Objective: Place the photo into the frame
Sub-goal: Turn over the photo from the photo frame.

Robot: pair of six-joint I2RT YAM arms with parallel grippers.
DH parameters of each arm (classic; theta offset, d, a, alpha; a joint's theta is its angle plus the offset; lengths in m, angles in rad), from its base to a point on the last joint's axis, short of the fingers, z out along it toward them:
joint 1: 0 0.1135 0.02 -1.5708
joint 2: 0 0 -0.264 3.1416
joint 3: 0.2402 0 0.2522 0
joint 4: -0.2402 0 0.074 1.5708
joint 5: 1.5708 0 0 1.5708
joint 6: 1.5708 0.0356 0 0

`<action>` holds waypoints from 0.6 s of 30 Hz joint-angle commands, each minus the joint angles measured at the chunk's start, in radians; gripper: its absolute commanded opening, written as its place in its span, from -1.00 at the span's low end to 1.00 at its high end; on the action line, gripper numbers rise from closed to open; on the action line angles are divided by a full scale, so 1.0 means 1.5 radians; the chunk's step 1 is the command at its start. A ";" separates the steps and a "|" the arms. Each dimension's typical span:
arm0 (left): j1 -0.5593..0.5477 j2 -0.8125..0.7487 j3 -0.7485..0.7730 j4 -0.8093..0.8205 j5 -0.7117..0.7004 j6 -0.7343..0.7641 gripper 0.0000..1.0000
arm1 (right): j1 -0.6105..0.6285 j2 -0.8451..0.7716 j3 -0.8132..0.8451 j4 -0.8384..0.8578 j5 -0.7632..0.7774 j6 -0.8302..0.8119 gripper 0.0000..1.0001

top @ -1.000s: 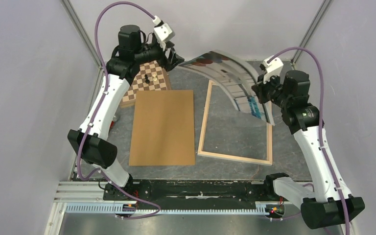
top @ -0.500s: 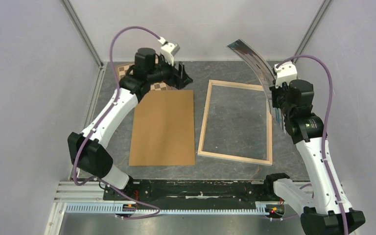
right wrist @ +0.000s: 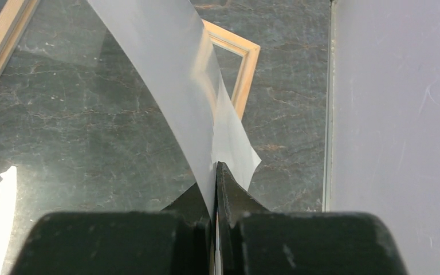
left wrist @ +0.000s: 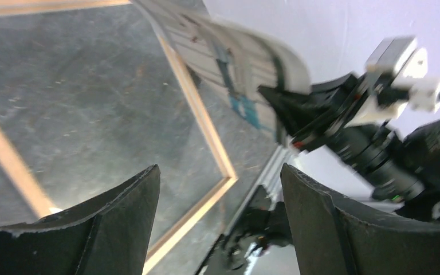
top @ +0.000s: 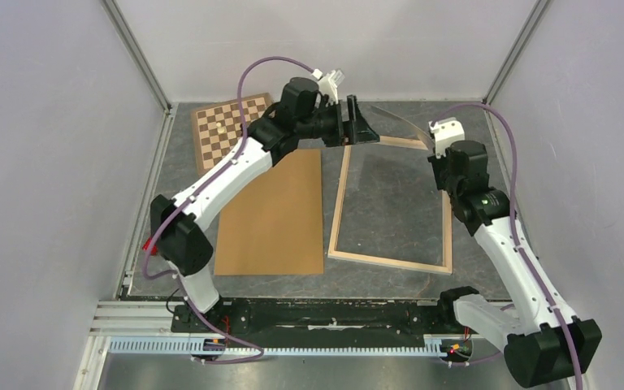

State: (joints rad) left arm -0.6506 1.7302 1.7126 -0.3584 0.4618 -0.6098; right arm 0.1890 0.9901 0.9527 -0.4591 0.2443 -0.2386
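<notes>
The photo arcs in the air over the far end of the frame, picture side toward the left arm. One edge of the photo is pinched in my right gripper, which is shut on it. In the right wrist view the photo's plain white back curves up and away over the frame's corner. My left gripper hovers open above the frame's far left corner, just short of the photo's free edge. In the left wrist view its fingers hold nothing, and the printed side of the photo bends above a frame bar.
A plain brown backing board lies flat to the left of the frame. A checkered chessboard with a small piece on it sits at the far left. The enclosure's walls stand close behind and to the right of the frame.
My left arm swung right from above the chessboard to the frame's far left corner. The photo sprang upright in the right gripper, then came down toward the frame.
</notes>
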 commanded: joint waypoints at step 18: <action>-0.045 0.189 0.155 -0.002 0.046 -0.413 0.69 | 0.107 0.065 -0.075 0.131 0.078 0.036 -1.00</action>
State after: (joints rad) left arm -0.7181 2.0029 1.8961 -0.4339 0.4728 -1.1240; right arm 0.3355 1.1042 0.8810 -0.3389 0.3294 -0.2077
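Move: The photo, standing nearly edge-on in my right fingers, has its middle about 8 cm to the right of my open left hand, 3 cm ahead and some 6 cm lower; from my right hand it is roughly 6 cm ahead, 6 cm left and 5 cm down. The frame's centre lies on the table 9 cm right of my left hand, 14 cm back and 30 cm below. The brown backing board's centre is 21 cm left and 15 cm back of that same hand. I bring my two hands together over the far part of the frame. My left hand, fingers still wide open, goes about 7 cm right towards the photo, then mostly sinks 5 to 6 cm, rolling some 30 degrees so the fingers aim more right and down. My right hand keeps its pinch on the photo's edge and carries the sheet left and down, about 4 cm each, and slightly forward. ##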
